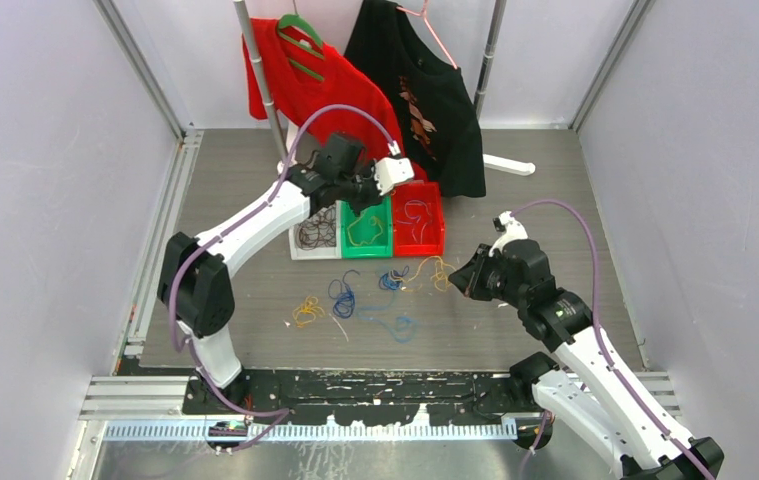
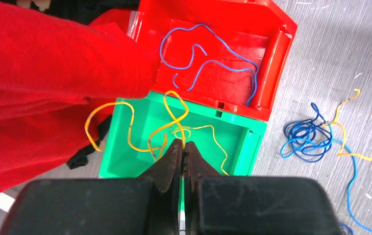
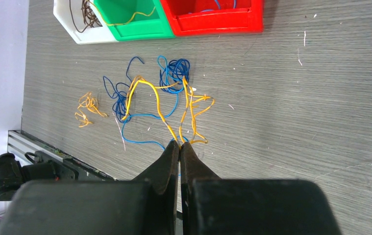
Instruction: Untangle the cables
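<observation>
The cables lie partly loose on the table and partly in bins. A tangle of blue and yellow strands (image 1: 395,282) sits mid-table, and a small yellow bunch (image 1: 307,312) lies to its left. My left gripper (image 2: 183,145) hovers over the green bin (image 2: 255,142), shut on a looping yellow cable (image 2: 174,110). My right gripper (image 3: 180,143) is shut on a yellow cable (image 3: 149,90) that rises out of the blue clump (image 3: 174,71). Blue cable (image 2: 208,63) lies in the red bin (image 2: 282,49). Dark strands fill the white bin (image 1: 300,250).
The three bins stand in a row behind the loose strands. A red shirt (image 1: 295,80) and a black shirt (image 1: 425,90) hang on a rack at the back, and the red one (image 2: 41,88) drapes close beside my left gripper. Metal frame rails edge the table.
</observation>
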You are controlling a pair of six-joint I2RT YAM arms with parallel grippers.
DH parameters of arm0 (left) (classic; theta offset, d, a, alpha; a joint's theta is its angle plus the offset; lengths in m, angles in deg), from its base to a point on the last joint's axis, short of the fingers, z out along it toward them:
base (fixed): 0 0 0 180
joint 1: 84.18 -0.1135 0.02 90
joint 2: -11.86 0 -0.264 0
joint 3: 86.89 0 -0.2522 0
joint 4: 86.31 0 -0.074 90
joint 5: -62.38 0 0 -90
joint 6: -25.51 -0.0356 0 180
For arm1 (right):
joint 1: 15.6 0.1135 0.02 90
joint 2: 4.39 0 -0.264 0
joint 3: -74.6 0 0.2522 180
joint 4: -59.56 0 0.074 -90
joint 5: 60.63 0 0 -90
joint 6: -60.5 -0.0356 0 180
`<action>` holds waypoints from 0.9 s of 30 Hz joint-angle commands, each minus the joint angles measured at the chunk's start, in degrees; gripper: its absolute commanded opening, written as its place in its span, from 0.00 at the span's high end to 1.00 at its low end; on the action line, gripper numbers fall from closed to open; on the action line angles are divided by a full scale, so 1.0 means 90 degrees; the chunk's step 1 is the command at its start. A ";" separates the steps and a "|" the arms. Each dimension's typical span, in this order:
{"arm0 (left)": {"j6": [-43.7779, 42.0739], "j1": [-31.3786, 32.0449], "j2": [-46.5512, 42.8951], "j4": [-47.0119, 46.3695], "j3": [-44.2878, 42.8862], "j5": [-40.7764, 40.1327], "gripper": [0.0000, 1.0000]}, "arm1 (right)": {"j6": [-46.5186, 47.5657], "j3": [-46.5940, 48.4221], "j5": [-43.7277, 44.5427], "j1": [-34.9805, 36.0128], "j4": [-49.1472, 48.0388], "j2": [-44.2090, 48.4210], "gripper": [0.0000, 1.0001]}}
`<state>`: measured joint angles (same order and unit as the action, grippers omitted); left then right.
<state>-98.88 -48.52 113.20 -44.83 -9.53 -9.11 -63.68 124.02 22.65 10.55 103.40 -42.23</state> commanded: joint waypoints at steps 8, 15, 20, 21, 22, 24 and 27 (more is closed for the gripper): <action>0.0688 0.0156 0.1274 0.1082 -0.1131 -0.1623 1.00 | 0.0008 0.0008 0.0035 0.0024 -0.0181 0.0152 0.99; 0.0563 0.0142 0.1182 0.0303 -0.0690 -0.1382 1.00 | 0.0009 0.0046 0.0043 0.0029 -0.0218 0.0090 0.99; -0.0599 0.0149 0.0990 -0.1724 0.0268 -0.1409 1.00 | 0.0008 0.0058 0.0051 0.0024 -0.0213 0.0093 0.99; -0.0800 0.0138 0.1031 -0.1943 0.0343 -0.1448 1.00 | 0.0003 0.0047 0.0064 0.0024 -0.0216 0.0094 0.99; -0.0979 0.0138 0.1086 -0.2123 0.0387 -0.1534 1.00 | -0.0001 0.0035 0.0068 0.0024 -0.0218 0.0094 0.99; -0.1264 0.0111 0.1223 -0.2506 0.0466 -0.1643 1.00 | -0.0006 0.0020 0.0085 0.0024 -0.0222 0.0094 0.99; -0.1414 -0.0023 0.1447 -0.2793 0.0371 -0.1623 1.00 | -0.0016 0.0005 0.0098 0.0024 -0.0227 0.0075 0.99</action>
<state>-105.96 -47.43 125.20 -57.72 -4.73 -22.99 -63.70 123.62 22.76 10.55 103.54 -41.53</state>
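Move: The green bin, into which the left hand is to lay the yellow cable it already holds, lies practically straight below that hand, its middle some 16 cm down. The red bin stands about 12 cm to the hand's right and the white bin about 11 cm to its left, both level with the green one; a blue cable bundle lies about 13 cm back and 5 cm right. From the right hand the green bin is about 18 cm ahead and 22 cm left. Down towards the green bin goes the left hand, about 10 cm in all, easing off partway and then sinking a little more while it works forward, ending some 5 cm farther out. The wrist rolls roughly 15 degrees, its left side rising, and the shut fingers keep their pinch on the yellow cable. ##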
